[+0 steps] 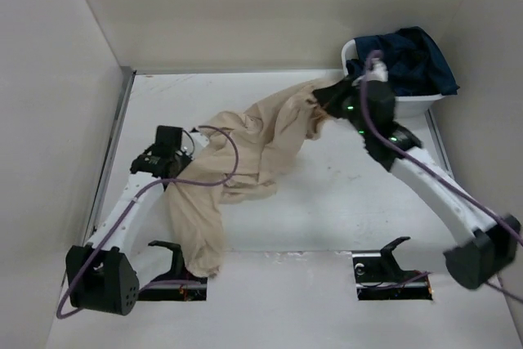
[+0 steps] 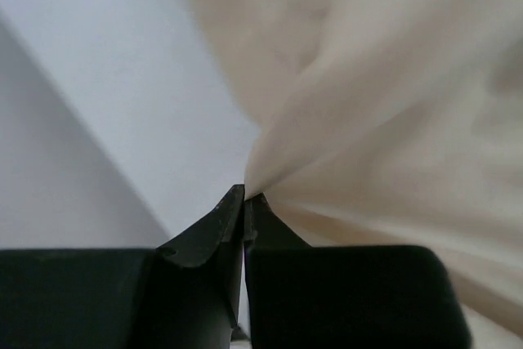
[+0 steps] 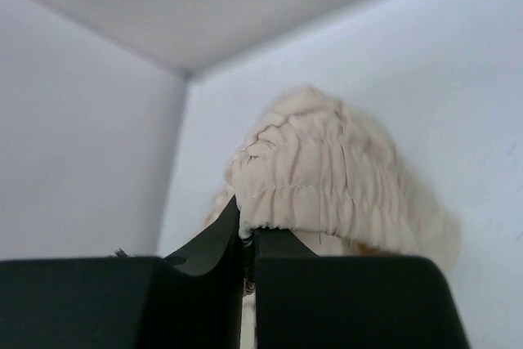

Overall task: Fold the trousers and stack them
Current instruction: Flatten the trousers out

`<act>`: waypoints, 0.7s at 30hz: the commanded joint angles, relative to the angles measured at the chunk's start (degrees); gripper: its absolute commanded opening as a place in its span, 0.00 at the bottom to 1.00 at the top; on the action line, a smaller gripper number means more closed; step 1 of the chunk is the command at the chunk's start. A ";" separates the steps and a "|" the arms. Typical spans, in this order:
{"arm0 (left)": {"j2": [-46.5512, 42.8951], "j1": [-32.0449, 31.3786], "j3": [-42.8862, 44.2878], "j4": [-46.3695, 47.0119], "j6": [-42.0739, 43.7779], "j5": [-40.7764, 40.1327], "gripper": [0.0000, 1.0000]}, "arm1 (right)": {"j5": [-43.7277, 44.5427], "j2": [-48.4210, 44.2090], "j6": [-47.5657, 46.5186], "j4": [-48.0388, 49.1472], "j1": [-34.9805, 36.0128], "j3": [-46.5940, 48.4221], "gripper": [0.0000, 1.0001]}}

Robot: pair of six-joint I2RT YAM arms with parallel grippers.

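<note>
The beige trousers (image 1: 245, 153) lie crumpled across the white table, stretched from the back right to the near left. My left gripper (image 1: 189, 146) is shut on a pinch of the cloth (image 2: 376, 120) at the trousers' left side, its jaws pressed together on a fold (image 2: 245, 195). At the back right my right gripper (image 1: 331, 102) is shut on the gathered elastic waistband (image 3: 319, 177), with the band's edge caught between its jaws (image 3: 248, 234). One leg trails down toward the near edge (image 1: 200, 239).
A white basket (image 1: 425, 104) holding dark blue clothing (image 1: 413, 59) stands at the back right, just behind my right gripper. White walls close in the table on the left, back and right. Two black mounts (image 1: 392, 271) sit at the near edge.
</note>
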 commanded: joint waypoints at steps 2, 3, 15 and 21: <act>-2.06 12.61 10.09 17.44 15.68 -6.05 0.00 | 0.40 -15.49 -6.44 -2.07 -6.38 2.21 0.02; -1.62 15.60 12.90 19.91 17.18 -5.79 0.00 | -0.04 -18.04 -7.50 -3.12 -7.61 2.56 0.02; -3.89 26.53 36.46 25.03 21.42 -3.59 0.01 | -2.50 -37.47 -12.87 -8.15 -11.50 7.57 0.02; -3.37 28.20 46.93 25.12 23.43 -2.54 0.02 | -3.21 -41.35 -11.55 -0.70 1.57 8.46 0.02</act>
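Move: Both hands already grip the trousers. Their middle lies about 8 cm farther out than the left hand, 20 cm to its right and 10 cm below; the loose leg's end is 24 cm back, 8 cm right, 11 cm below, and the table's left edge 21 cm left, level, 12 cm below. From the right hand the middle is roughly 19 cm left, 3 cm back, 24 cm below, and the bin 24 cm right, 15 cm farther out, 22 cm below. Keeping its pinch, the left hand swings the cloth up about 40 cm, first also outward and left towards the table's left edge, then nearly straight up, its fingers tipping up some 60 degrees. The right hand keeps the waistband, rising quickly while going right, then drawing back towards its base and pitching its fingers up, so both spread the trousers between them. ##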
